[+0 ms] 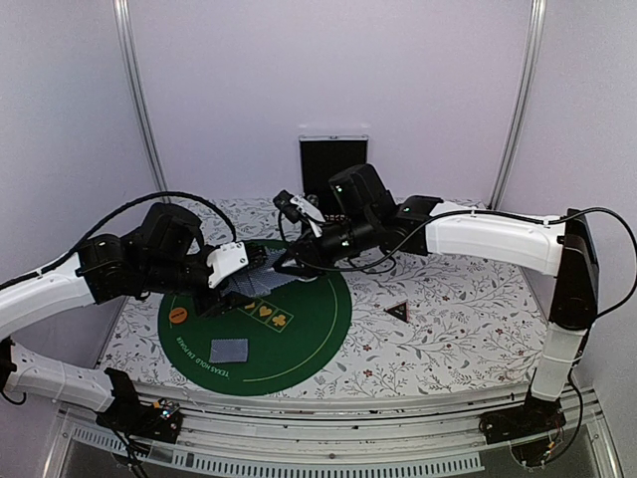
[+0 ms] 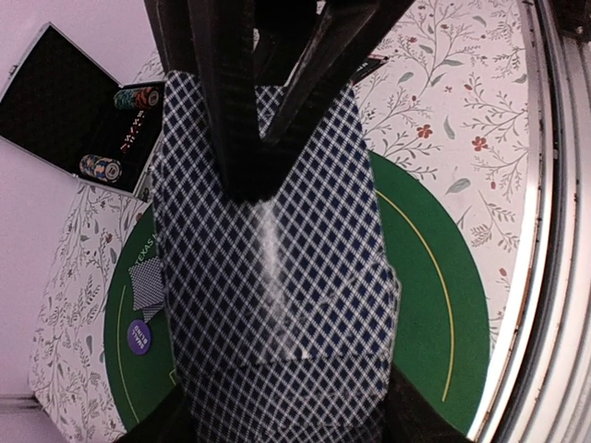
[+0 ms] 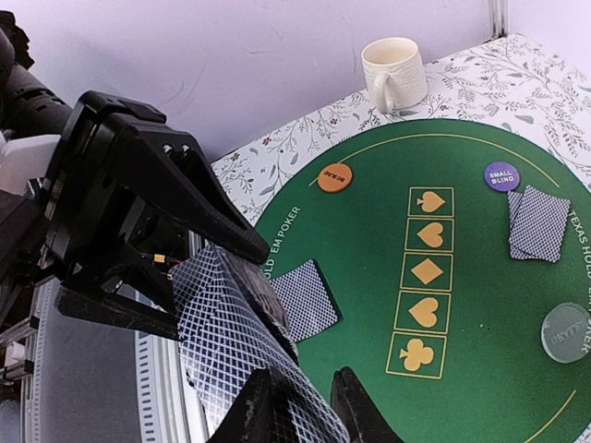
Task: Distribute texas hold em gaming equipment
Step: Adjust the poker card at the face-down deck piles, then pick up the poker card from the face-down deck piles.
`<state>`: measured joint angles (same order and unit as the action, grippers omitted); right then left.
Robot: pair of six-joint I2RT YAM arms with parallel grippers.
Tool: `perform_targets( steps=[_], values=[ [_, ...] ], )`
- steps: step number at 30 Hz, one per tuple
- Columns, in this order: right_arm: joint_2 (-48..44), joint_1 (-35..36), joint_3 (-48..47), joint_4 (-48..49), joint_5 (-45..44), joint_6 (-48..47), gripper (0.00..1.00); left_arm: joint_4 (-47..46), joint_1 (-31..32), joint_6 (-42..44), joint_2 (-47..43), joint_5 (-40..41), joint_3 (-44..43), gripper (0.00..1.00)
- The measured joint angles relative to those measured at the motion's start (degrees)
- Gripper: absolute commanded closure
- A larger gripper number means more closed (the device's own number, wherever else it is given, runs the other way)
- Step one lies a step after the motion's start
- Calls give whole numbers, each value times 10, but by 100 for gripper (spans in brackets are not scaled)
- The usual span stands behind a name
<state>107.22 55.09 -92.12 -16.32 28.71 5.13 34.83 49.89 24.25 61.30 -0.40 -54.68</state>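
Observation:
My left gripper [image 1: 239, 282] grips a deck of playing cards [image 1: 263, 286] with checked blue backs, held above the green mat [image 1: 309, 334]. In the left wrist view the deck [image 2: 277, 305] fills the middle. My right gripper [image 1: 288, 261] meets the deck from the far side, its jaws closing on the bent top card [image 3: 231, 332]. One card [image 1: 229, 351] lies face down on the near mat and a pair [image 3: 538, 223] lies on the far side. An orange disc [image 1: 178, 316], a purple disc [image 3: 501, 175] and a pale disc [image 3: 566, 332] sit on the mat. A black triangular marker [image 1: 398, 311] lies right of it.
An open black case [image 1: 333, 164] with stacked chips [image 2: 100, 168] stands at the back. A white mug [image 3: 394, 72] stands beside the mat. The floral tablecloth [image 1: 468, 319] surrounds the mat; a metal rail [image 1: 328, 423] runs along the near edge.

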Motion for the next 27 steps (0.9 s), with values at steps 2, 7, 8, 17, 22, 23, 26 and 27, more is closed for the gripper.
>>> perform_targets(
  steps=[2,7,8,17,22,23,26,27],
  values=[
    [0,0,0,-2,0,0,80,-1,0,0,0,0,0,45],
    [-5,0,8,-5,-3,0,86,-1,0,2,0,0,0,45],
    [-7,0,9,-7,-3,0,86,-1,0,2,0,0,0,45],
    [-22,0,10,-22,-12,-2,91,-1,0,2,0,0,0,45],
    [-30,0,10,-30,-14,-3,97,-1,0,2,-2,0,0,45],
    [-31,0,10,-30,-15,-4,97,-1,0,2,-2,1,0,46],
    [-34,0,10,-33,-16,-5,98,-1,0,2,-2,0,0,46],
    [-36,0,11,-34,-16,-6,98,-1,0,2,-2,0,0,45]
  ],
)
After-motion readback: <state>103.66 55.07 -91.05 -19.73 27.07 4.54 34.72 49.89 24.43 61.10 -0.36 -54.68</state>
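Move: The face-down deck is clamped in the left hand, its middle about 2 cm to the right of that hand's point. From the right hand it lies some 7 cm to the left, 1 cm back and 3 cm lower, with its projecting cards already between the right fingers. On the mat about 22 cm below, the lone face-down card lies about 16 cm left and 5 cm back of the right hand, and the dealer button about 17 cm ahead and 1 cm right. The right fingers, still partly open around the end of the cards jutting from the deck, close on them until nearly shut and pinch them. The hand meanwhile eases about 1.5 cm to the right and, later on, about 1 cm up, drawing away from the left hand, which stays put and keeps its grip on the deck. ##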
